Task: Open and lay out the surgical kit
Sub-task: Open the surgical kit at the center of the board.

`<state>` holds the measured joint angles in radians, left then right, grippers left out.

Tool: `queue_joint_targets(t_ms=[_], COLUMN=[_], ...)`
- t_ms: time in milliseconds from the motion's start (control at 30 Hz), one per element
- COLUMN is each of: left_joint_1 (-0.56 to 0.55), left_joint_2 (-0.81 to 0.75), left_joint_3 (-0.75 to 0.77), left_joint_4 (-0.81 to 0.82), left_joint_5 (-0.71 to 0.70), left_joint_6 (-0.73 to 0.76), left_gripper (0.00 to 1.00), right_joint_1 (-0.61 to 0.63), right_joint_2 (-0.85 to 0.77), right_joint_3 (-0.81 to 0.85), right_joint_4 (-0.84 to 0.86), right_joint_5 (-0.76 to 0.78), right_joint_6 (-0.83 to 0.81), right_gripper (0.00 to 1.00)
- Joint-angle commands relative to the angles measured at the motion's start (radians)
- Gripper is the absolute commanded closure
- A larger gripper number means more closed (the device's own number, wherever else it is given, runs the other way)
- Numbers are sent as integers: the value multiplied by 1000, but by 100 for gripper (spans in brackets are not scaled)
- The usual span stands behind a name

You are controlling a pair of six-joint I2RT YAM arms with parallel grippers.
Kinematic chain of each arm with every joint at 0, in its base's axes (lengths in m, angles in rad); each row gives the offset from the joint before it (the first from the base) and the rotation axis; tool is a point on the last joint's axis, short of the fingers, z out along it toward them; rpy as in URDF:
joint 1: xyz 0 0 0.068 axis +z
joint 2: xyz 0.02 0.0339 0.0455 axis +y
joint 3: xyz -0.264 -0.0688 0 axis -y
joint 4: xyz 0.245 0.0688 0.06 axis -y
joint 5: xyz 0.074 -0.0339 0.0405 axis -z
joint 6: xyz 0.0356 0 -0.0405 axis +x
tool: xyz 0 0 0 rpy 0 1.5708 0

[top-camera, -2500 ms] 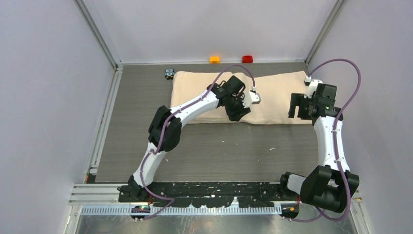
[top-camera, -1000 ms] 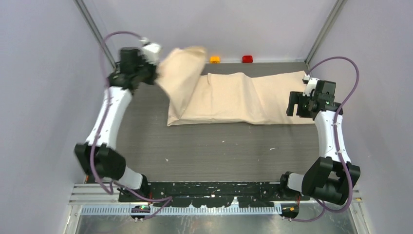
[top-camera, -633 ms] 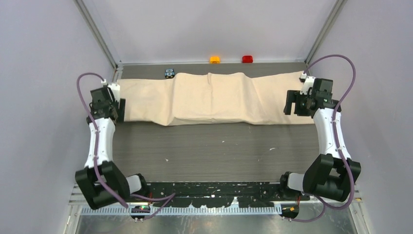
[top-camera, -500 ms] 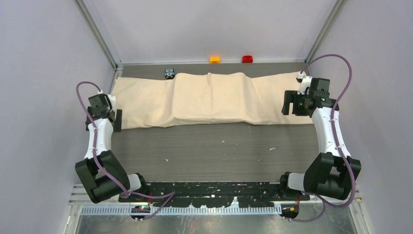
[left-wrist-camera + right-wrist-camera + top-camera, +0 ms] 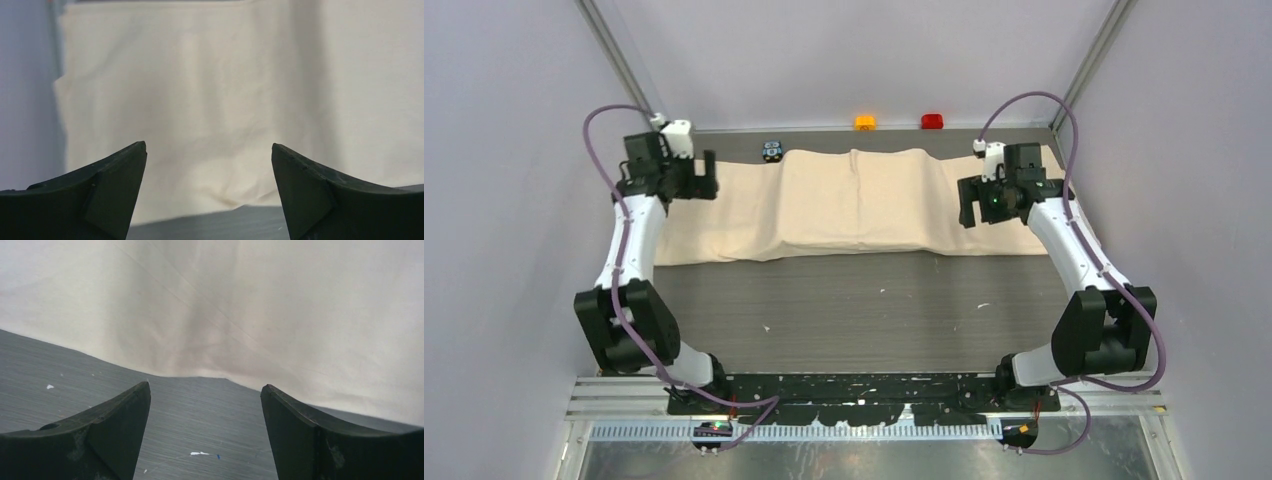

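Observation:
The surgical kit shows as a long beige cloth wrap (image 5: 854, 205) lying across the far half of the table, its left flap spread flat and its middle raised in folds. Whatever lies under the cloth is hidden. My left gripper (image 5: 706, 180) hovers open above the cloth's far left end; in the left wrist view (image 5: 209, 147) only cloth (image 5: 200, 90) lies ahead between the spread fingers. My right gripper (image 5: 971, 208) stands open above the right part of the cloth, and the right wrist view (image 5: 205, 386) shows the cloth's near edge (image 5: 260, 315) against the dark tabletop.
A small black-and-blue block (image 5: 771, 150) sits just behind the cloth at the far left. An orange button (image 5: 865, 122) and a red button (image 5: 932, 121) rest against the back wall. Side walls and metal posts close in the table (image 5: 844, 310).
The left gripper swung the cloth's left flap out to the left, let go and opened, then rose toward the far left corner. The right arm moved left over the cloth.

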<state>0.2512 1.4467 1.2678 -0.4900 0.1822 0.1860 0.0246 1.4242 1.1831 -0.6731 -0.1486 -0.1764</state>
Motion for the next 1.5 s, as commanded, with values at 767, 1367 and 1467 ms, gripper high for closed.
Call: queue_joint_targets(t_ms=[767,1367,1467], left_joint_1=[-304,-306,-306], left_joint_2=[939,897,884], left_joint_3=[878,758,761], left_joint_4=[130,181,183], left_joint_5=[369,461,459], left_joint_6=[-540,-598,-596], left_gripper=[28,66,69], right_joint_1=[80,80,80], right_joint_2=[-27,-19,-16], right_joint_3=[-28,-49,-51], right_joint_4=[82,92,92], right_joint_5=[-95,-77,-75], right_joint_6=[1,0,-1], right_gripper=[15,16,16])
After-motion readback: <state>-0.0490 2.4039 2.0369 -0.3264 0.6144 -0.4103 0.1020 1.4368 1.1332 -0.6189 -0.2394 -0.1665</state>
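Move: The surgical kit's far edge, where its folded upper layer begins, lies about 19 cm ahead of the left gripper, 22 cm to its right and 11 cm below. On the table just beyond that spot is the owl block, some 23 cm ahead and 16 cm right of the gripper; the orange block stands roughly 28 cm ahead and 46 cm right. From the right gripper the grasp spot is about 24 cm ahead, 47 cm left and 6 cm lower. Swing the left gripper right and forward over the cloth, roughly 22 cm right and 19 cm out, then sink about 11 cm to the far edge beside the owl block, rolling its left side down some 40 degrees. Once low, ease slightly back and narrow the wide-open fingers to pinch the edge. Shift the open right gripper a few centimetres left and hold it clear. ##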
